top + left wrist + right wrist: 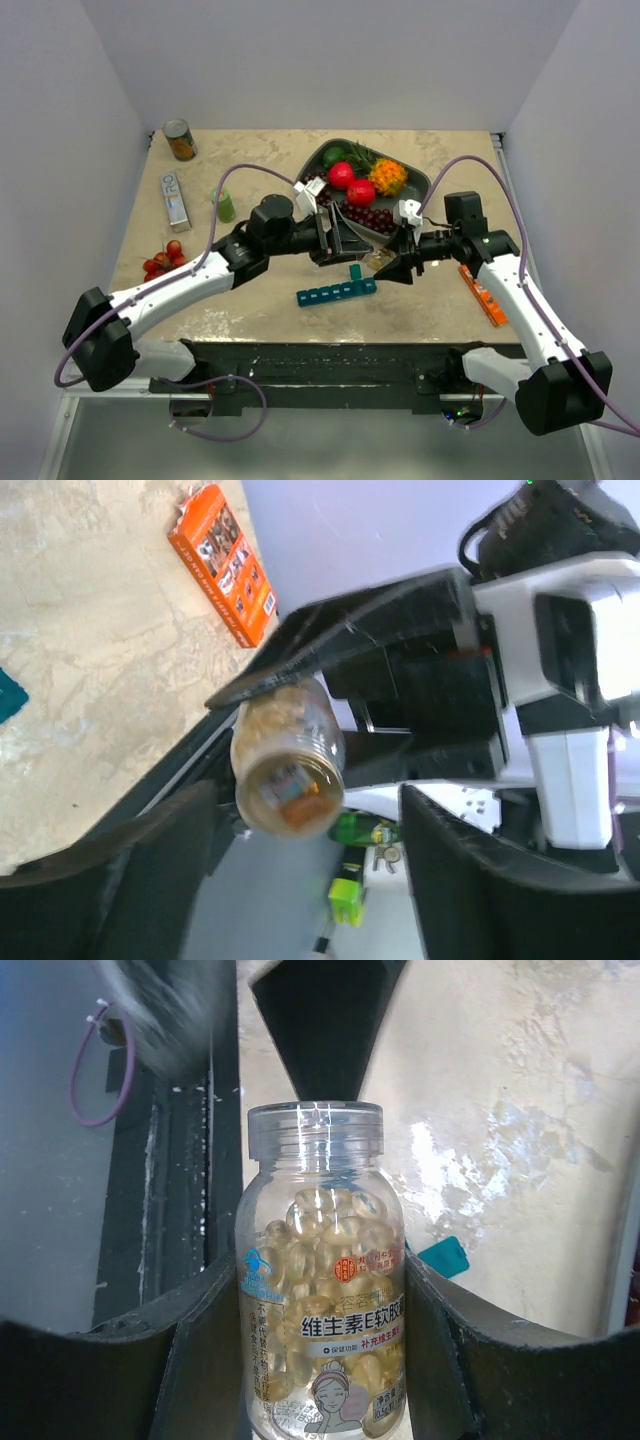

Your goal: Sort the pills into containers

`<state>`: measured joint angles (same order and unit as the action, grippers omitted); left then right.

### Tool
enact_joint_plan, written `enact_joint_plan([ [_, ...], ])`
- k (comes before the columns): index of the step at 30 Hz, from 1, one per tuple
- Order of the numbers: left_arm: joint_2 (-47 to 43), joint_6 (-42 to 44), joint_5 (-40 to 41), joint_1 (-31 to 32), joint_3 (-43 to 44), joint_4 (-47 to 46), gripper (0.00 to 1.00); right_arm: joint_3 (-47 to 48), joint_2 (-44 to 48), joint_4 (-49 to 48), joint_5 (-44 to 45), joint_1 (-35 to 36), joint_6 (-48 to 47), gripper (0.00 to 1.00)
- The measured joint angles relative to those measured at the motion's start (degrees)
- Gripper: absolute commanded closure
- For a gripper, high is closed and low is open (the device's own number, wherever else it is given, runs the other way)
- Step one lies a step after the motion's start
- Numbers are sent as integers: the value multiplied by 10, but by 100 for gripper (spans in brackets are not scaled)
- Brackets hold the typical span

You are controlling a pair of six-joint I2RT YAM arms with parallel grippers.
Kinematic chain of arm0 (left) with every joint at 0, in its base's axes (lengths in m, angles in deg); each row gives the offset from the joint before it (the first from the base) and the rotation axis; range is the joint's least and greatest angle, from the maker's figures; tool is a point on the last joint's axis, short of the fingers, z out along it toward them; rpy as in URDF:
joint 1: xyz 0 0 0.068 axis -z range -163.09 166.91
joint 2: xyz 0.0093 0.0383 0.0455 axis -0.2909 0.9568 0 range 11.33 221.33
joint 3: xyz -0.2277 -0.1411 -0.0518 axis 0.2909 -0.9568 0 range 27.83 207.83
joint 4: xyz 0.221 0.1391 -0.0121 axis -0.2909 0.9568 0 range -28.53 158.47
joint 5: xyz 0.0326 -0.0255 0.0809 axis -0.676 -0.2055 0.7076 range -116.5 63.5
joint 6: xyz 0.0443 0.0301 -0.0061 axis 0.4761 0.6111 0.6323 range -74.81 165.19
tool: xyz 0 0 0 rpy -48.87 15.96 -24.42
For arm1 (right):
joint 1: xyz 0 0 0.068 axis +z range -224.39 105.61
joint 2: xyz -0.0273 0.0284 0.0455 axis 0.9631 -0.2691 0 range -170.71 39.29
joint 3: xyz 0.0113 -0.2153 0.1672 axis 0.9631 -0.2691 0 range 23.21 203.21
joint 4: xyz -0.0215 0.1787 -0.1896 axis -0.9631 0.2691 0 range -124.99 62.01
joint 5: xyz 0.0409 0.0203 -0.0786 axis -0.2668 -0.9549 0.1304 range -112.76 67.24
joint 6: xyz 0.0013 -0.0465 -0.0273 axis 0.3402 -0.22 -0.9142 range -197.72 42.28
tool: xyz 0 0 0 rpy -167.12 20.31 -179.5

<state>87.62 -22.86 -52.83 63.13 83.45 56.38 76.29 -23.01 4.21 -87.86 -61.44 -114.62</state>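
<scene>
My right gripper (320, 1295) is shut on a small clear bottle (322, 1290) full of yellowish pills (335, 1230). The bottle's threaded neck has its clear cap on and points away from the wrist. In the top view this gripper (398, 265) holds the bottle (379, 258) just above the table's middle. Facing it, my left gripper (338, 240) stands open; in the left wrist view its fingers (480, 880) flank the bottle's round end (290, 775) without touching it. The teal containers strip (337, 292) lies below both grippers, one lid standing up (355, 271).
A grey fruit tray (421, 182) sits right behind the grippers. An orange box (480, 293) lies under the right forearm. On the left are a green bottle (225, 205), a silver box (175, 198), a can (180, 140) and tomatoes (163, 260).
</scene>
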Motion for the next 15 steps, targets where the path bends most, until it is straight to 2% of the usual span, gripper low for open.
enact_joint_plan([
  [4, -47, 35, 0, -7, -2, 3, 1, 0, 0, -6, 10, -4, 0, 92],
  [8, -93, 132, 3, -17, -3, 2, 1, 0, 0, -7, 11, -4, -2, 92],
  [13, -155, 304, 0, -21, -52, 0, 1, -1, 0, -2, 11, -4, -12, 92],
  [15, -189, 397, -13, -22, -88, -1, 1, -1, 0, 5, 10, -4, -24, 92],
])
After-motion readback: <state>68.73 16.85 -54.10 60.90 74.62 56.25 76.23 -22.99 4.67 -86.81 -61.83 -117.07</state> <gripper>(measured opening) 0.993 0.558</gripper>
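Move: The left hand, its fingers partly open, is right at the pill bottle's clear top end, which lies about 2 cm to its right, level fore and aft and 1 cm lower. On the table roughly 20 cm below it, the teal pill box sits about 4 cm ahead and 4 cm left, a small teal piece about 9 cm ahead and 1 cm right. From the right hand, which holds the bottle, that top end is about 4 cm left, 4 cm up and 1 cm ahead. Leftward, away from the pill bottle's top, the left hand backs off about 6 cm, arching up some 5 cm and then sinking halfway again while easing slightly back. Its fingers spread from partly to fully open, and the wrist rolls back about 45 degrees around the finger line, clockwise seen from behind the hand. The right hand stays put and keeps its grip on the bottle. ##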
